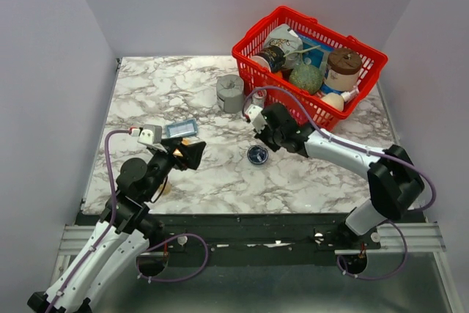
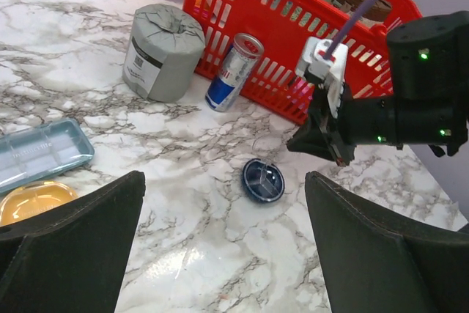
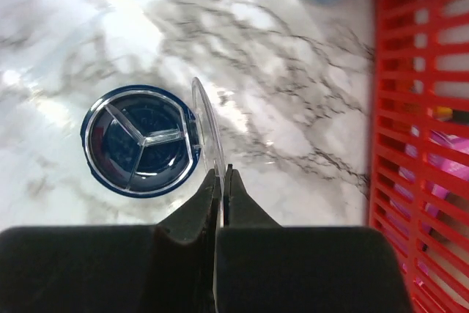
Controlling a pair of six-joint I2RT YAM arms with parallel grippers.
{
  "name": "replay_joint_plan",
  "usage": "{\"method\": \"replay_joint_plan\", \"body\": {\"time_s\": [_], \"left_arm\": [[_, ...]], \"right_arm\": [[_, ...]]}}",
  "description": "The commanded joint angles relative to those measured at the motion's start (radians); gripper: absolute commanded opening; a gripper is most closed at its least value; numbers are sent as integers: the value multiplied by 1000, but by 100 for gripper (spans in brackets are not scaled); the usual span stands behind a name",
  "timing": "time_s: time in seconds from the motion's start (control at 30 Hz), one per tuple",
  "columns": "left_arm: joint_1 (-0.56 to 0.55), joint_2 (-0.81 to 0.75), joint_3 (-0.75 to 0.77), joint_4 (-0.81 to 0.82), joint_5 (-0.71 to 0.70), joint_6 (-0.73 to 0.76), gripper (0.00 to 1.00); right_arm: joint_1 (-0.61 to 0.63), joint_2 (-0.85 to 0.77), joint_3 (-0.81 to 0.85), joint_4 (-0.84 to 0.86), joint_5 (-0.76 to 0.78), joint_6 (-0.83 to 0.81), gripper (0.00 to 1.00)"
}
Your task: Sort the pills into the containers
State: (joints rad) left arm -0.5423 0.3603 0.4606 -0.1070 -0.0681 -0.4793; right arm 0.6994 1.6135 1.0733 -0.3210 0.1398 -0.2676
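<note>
The dark blue container (image 1: 257, 155) (image 2: 262, 180) (image 3: 141, 141) lies on the marble, its three-part inside showing. My right gripper (image 1: 261, 143) (image 3: 222, 174) hangs just above its right rim, shut on a thin clear lid (image 3: 207, 119) that stands on edge beside the dish. The orange container (image 2: 33, 201) sits at the near left, next to a pale blue pill tray (image 1: 181, 128) (image 2: 40, 153). Above the table between the orange dish and the blue one, my left gripper (image 1: 194, 153) (image 2: 223, 254) is wide open with nothing in it. No pills can be made out.
A red plastic basket (image 1: 308, 64) (image 2: 249, 5) full of items stands at the back right. In front of it are a grey round block (image 1: 230, 93) (image 2: 163, 53) and a small drink can (image 1: 258, 98) (image 2: 233, 71). The right arm (image 2: 410, 108) reaches in from the right.
</note>
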Motion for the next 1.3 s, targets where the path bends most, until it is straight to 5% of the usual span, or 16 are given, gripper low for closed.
{"method": "replay_joint_plan", "body": {"time_s": [0.0,0.4,0.63,0.73,0.97,1.1,1.27], "left_arm": [[5,12,-4,13,91,-11,97],[5,25,72,-86,27,34,96],[7,68,174,-243,-114,99,96],[7,97,223,-305,-173,108,97],[16,210,407,-477,-393,205,99],[86,320,493,-608,-403,183,99],[183,397,477,-714,-238,-8,99]], "right_arm": [[75,-96,-90,121,-132,-240,2],[91,-21,-58,146,-167,-349,11],[89,-90,-17,76,-216,-374,68],[89,-135,48,-8,-316,-400,85],[98,-24,288,-220,-895,-429,97],[141,89,434,-247,-985,-328,97],[152,160,508,-240,-974,-185,97]]}}
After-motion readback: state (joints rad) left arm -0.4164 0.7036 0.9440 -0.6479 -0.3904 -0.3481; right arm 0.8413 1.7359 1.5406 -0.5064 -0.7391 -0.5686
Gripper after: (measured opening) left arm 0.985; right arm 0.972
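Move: The right hand pinches the clear upright lid of the blue container, whose body lies some 3 cm back, 3 cm left and 4 cm below. From this hand the drinks can stands about 10 cm ahead and 2 cm left, the orange container about 24 cm left, level ahead. The empty left hand has the green bottle about 10 cm ahead, 11 cm left, 17 cm below, and the blue container about 10 cm ahead, 14 cm right, 21 cm below. Still pinching the blue container's lid, the right hand swings it some 5 cm left and back, then opens wide and lets go, rises about 13 cm and sweeps left towards the orange container, also drawing back, having turned some 55 degrees counter-clockwise in all. The open left hand, after a brief drift right, goes about 9 cm left and slightly forward towards the green bottle, turning counter-clockwise and tipping down. ##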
